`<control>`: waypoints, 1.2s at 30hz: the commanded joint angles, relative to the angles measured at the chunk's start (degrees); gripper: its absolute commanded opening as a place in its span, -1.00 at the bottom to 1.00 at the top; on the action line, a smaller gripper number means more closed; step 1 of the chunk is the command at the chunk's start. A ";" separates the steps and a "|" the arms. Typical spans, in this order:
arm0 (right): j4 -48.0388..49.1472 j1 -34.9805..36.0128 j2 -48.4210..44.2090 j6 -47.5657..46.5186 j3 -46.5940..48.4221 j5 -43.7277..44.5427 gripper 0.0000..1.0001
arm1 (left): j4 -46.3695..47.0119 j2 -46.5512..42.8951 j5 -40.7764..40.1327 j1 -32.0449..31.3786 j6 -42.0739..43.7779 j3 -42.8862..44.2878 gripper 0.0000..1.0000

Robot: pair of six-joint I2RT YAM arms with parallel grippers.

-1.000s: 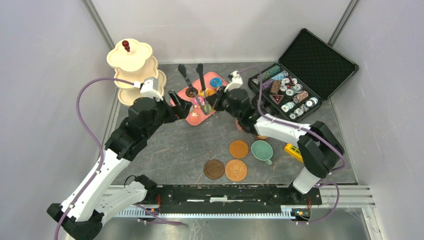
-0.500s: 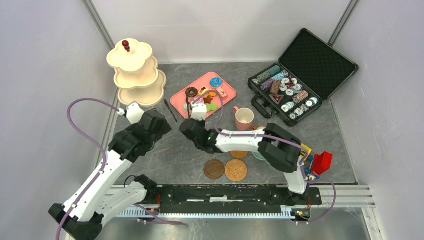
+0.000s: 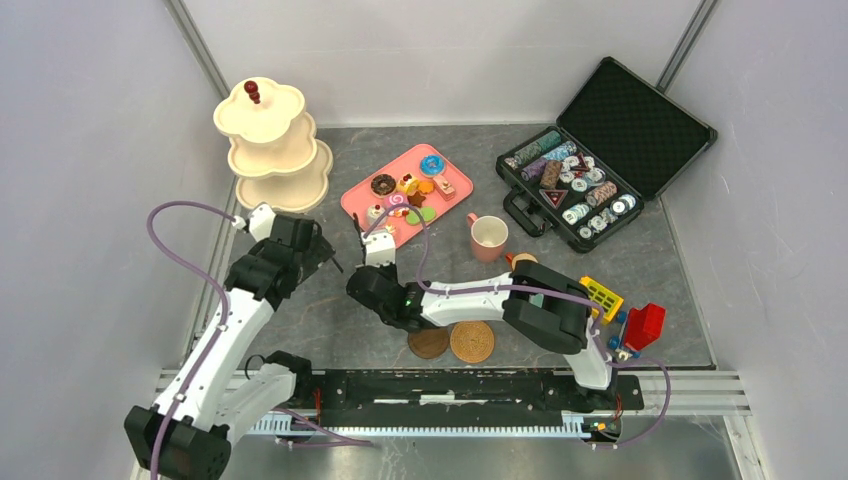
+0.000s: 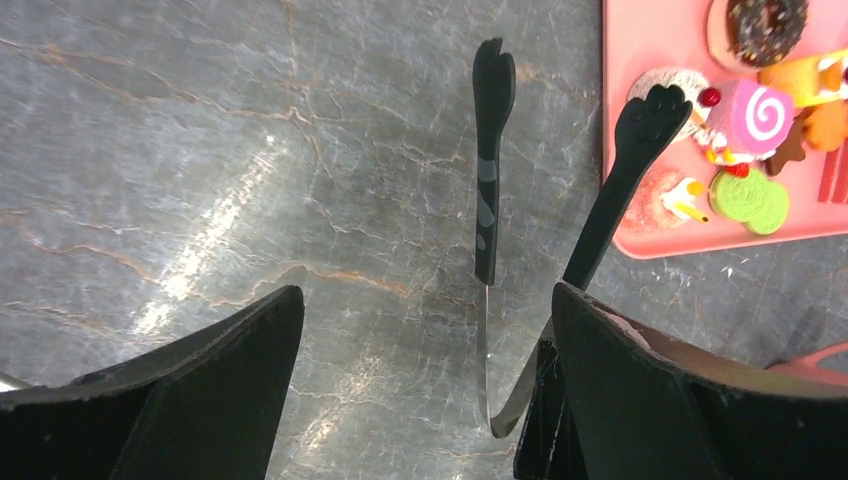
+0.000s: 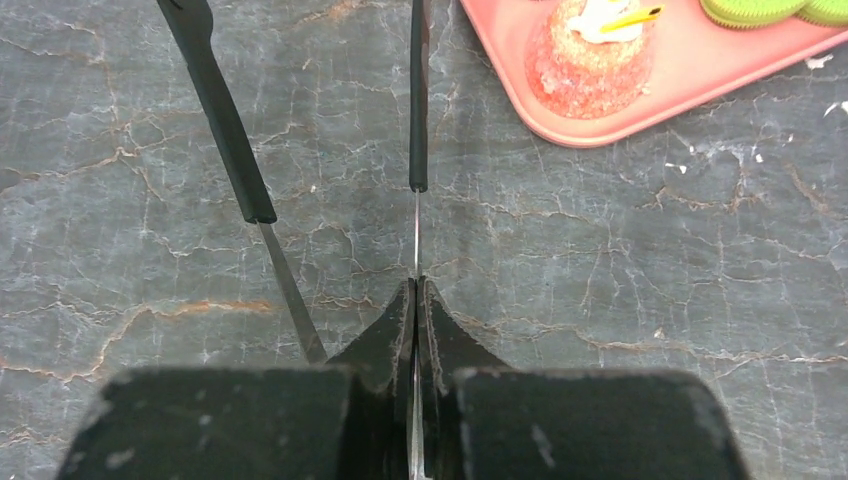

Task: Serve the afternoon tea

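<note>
My right gripper [image 5: 417, 285] is shut on one thin metal blade of the black-handled tongs [image 5: 418, 120]. Their other arm splays off to the left. The tongs [image 4: 487, 200] point at the pink tray [image 4: 615, 100] of toy pastries [image 4: 750, 112], and one tip lies over its left edge. My left gripper [image 4: 428, 295] hangs open above bare table, just left of the tongs, holding nothing. From above, the cream three-tier stand [image 3: 270, 150] is at the back left. The pink cup [image 3: 488, 236] sits right of the tray [image 3: 450, 165], and two brown coasters [image 3: 471, 341] lie near the front.
An open black case [image 3: 640, 110] of striped poker chips [image 3: 570, 185] sits at the back right. A yellow gridded block [image 3: 600, 296] and a red block [image 3: 645, 322] lie at the right, beside my right arm. Grey walls close in on both sides.
A second ago both grippers were over the tray. My right arm has since swung to the tray's near-left corner with the tongs. My left gripper has drawn back off the tray.
</note>
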 commanded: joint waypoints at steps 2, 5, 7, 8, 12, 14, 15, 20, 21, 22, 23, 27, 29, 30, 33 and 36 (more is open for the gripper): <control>1.46 0.22 1.84 4.22 0.01 -0.70 -0.92 | 8.08 3.37 10.37 2.00 4.75 -3.90 1.00; 1.75 0.18 2.52 4.73 -0.09 -2.09 -0.96 | 9.67 4.91 10.96 2.00 4.46 -5.59 1.00; 1.78 0.18 2.84 4.90 -0.20 -2.54 -0.95 | 11.59 4.83 11.19 1.98 4.31 -7.12 1.00; 1.86 0.19 2.97 4.84 -0.24 -2.69 -0.92 | 12.39 4.57 10.90 1.98 3.82 -7.88 1.00; 3.14 0.18 3.11 2.20 -0.46 -2.97 -0.52 | 15.29 4.12 9.98 2.11 1.05 -11.46 1.00; 4.54 0.02 2.85 -0.86 -0.77 -3.20 -0.26 | 17.37 4.42 10.82 2.18 0.70 -12.57 1.00; 5.29 -0.13 2.39 -2.81 -1.26 -3.80 -0.14 | 18.42 4.50 11.26 2.16 0.57 -13.06 1.00; 17.49 -1.58 -8.79 -13.64 -12.13 -9.10 0.40 | 22.94 2.40 12.29 1.98 0.01 -15.90 1.00; 20.86 -1.63 -12.66 -15.98 -15.82 -9.13 0.52 | 23.63 1.69 12.16 1.74 -0.72 -16.75 1.00; 23.41 -1.64 -15.91 -19.19 -18.63 -8.94 0.62 | 24.60 0.72 11.75 1.13 -1.40 -17.76 1.00; 25.50 -1.97 -19.76 -21.83 -21.61 -8.09 0.71 | 25.61 -0.43 11.06 0.32 -2.10 -18.64 1.00; 31.10 -6.40 -32.38 -29.08 -32.29 -4.54 0.86 | 27.93 -4.98 -1.23 -9.38 -3.54 -21.39 1.00; 36.01 -10.25 -38.09 -32.31 -39.14 -4.16 0.89 | 27.00 -5.72 -9.72 -15.36 -6.81 -22.42 1.00; 38.68 -12.73 -40.65 -33.39 -43.00 -3.87 0.92 | 26.93 -5.78 -12.14 -17.57 -8.45 -23.00 1.00; 40.86 -19.30 -45.36 -33.27 -49.25 -5.91 0.96 | 26.51 -2.79 -21.27 -25.88 -14.95 -24.50 1.00; 43.39 -23.38 -47.69 -32.13 -52.98 -8.06 0.96 | 24.23 3.73 -30.47 -33.07 -21.01 -23.13 1.00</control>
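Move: The right hand holds the tongs shut in its fingers, with the patch of table they are going to some 4 cm below it and about 1 cm back. From that hand the pink tray's middle is roughly 16 cm ahead, 9 cm right and 4 cm lower; the pink mug stands about 8 cm ahead, 26 cm right, near its height. The open left hand has the tongs about 11 cm right, 2 cm ahead and 11 cm below. The right hand lowers the tongs about 3 cm, opens wide to let go of them on the table just short of the tray's near corner, then rises clear and swings some 24 cm right towards the mug, a little forward, its fingers tipping up about 25 degrees. Meanwhile the left hand, still wide open, sinks about 8 cm, then shifts right to the bend of the tongs without closing on them, turning slightly clockwise. ##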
